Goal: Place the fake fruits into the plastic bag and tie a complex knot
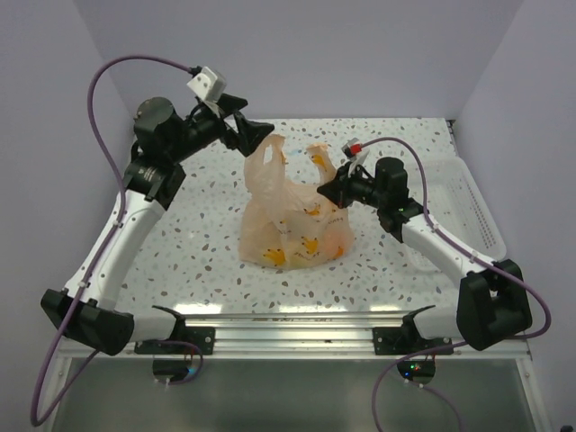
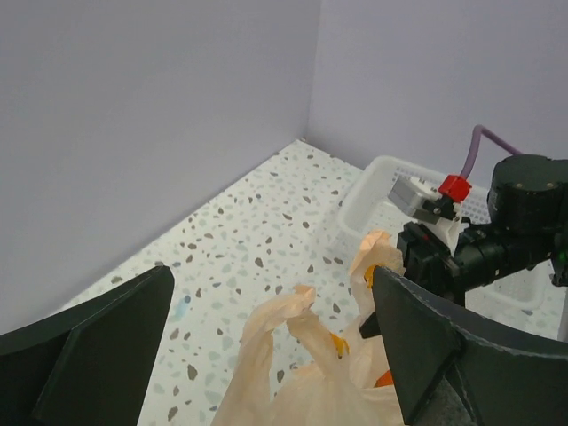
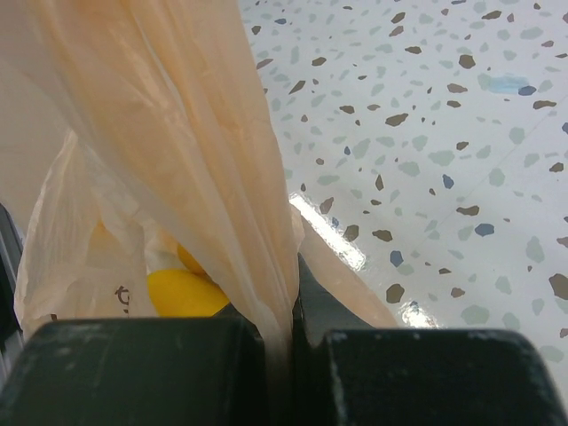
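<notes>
The peach-orange plastic bag [image 1: 292, 229] stands on the middle of the table with yellow bananas printed on it and an orange fake fruit [image 1: 310, 245] showing through it. Its two handle loops stand apart, with no knot in view. My left gripper [image 1: 259, 135] is open above the left handle loop [image 1: 268, 166]. In the left wrist view that loop [image 2: 288, 324] lies between the spread fingers [image 2: 98, 342] without touching them. My right gripper [image 1: 329, 191] is shut on the right handle [image 3: 222, 177], the plastic pinched at the jaws [image 3: 288, 342]. A yellow banana print shows on the bag.
A white plastic tray [image 1: 472, 211] sits along the table's right edge; it also shows in the left wrist view [image 2: 373, 186]. Lavender walls close off the back and sides. Speckled tabletop [image 1: 198, 225] lies round the bag.
</notes>
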{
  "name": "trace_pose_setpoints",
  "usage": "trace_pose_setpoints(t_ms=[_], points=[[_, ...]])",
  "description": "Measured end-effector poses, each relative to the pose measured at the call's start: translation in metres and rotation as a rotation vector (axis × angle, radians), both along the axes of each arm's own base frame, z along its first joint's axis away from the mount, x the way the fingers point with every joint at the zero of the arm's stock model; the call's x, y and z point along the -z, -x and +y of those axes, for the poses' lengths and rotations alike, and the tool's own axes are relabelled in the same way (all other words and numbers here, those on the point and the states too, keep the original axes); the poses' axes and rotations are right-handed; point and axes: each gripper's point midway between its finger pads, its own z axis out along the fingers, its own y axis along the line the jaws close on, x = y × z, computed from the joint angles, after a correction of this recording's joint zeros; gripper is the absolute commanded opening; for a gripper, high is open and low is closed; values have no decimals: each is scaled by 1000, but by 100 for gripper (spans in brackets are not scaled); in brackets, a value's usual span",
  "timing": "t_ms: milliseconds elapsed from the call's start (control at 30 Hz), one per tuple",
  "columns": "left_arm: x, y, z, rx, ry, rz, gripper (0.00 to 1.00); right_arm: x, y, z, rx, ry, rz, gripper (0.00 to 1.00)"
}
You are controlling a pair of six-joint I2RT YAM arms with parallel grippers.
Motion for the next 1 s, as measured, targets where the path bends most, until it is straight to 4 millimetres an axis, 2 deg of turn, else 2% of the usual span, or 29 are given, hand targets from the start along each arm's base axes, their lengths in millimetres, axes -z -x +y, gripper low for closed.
trace_pose_setpoints(t_ms=[267,433,467,533,567,633,667,700,767,833,867,933,967,1000], points=[[66,-32,-15,15,-83,160,100,0,0,-1,-12,18,-26,0],[86,-30,-30,65,-129,190,100,-3,2,-1,-22,31,-49,0],[89,-28,-33,78,-138,191,96,-3,2,-1,-23,33,-53,0],[92,-24,-38,106,-150,192,84,-2,2,-1,-25,37,-54,0],[94,-22,-40,118,-154,196,59,-2,2,-1,-25,38,-54,0],[97,-20,-41,134,-162,207,23,-2,2,-2,-26,42,-56,0],[98,-19,-42,143,-164,209,0,-2,3,-2,-27,45,-55,0],[98,-18,-41,149,-163,211,0,-1,3,-2,-28,49,-53,0],[94,-15,-42,176,-156,198,0,2,5,-3,-31,56,-41,23],[87,-11,-40,213,-132,184,0,1,8,-3,-45,63,-20,51],[82,-9,-39,230,-123,172,0,-3,8,-3,-52,64,-15,69],[75,0,-37,262,-105,154,0,-19,7,-3,-70,63,-25,85],[71,5,-37,279,-99,146,0,-31,5,-3,-73,57,-39,91],[68,11,-37,297,-95,130,0,-45,5,-4,-82,48,-60,91]])
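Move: The bag's left handle stands loose about 10 cm below the open left hand, some 5 cm to its right and 2 cm ahead. From that hand, the upright right handle is roughly 16 cm right, 2 cm ahead and 17 cm down; the fruit-filled bag body is about 10 cm right, 3 cm back and 37 cm down. The shut right hand already grips the right handle low, its upper part some 3 cm left, 2 cm ahead and 6 cm above. Down some 10 cm and about 4 cm to the right goes the open left hand, first forward and then back, onto the left handle; its fingers shut and pinch it just below the top, then draw it up and back about 3 cm each, turning clockwise. The right hand keeps its grip almost still until late, then opens and rises roughly 4 cm beside the right handle. ##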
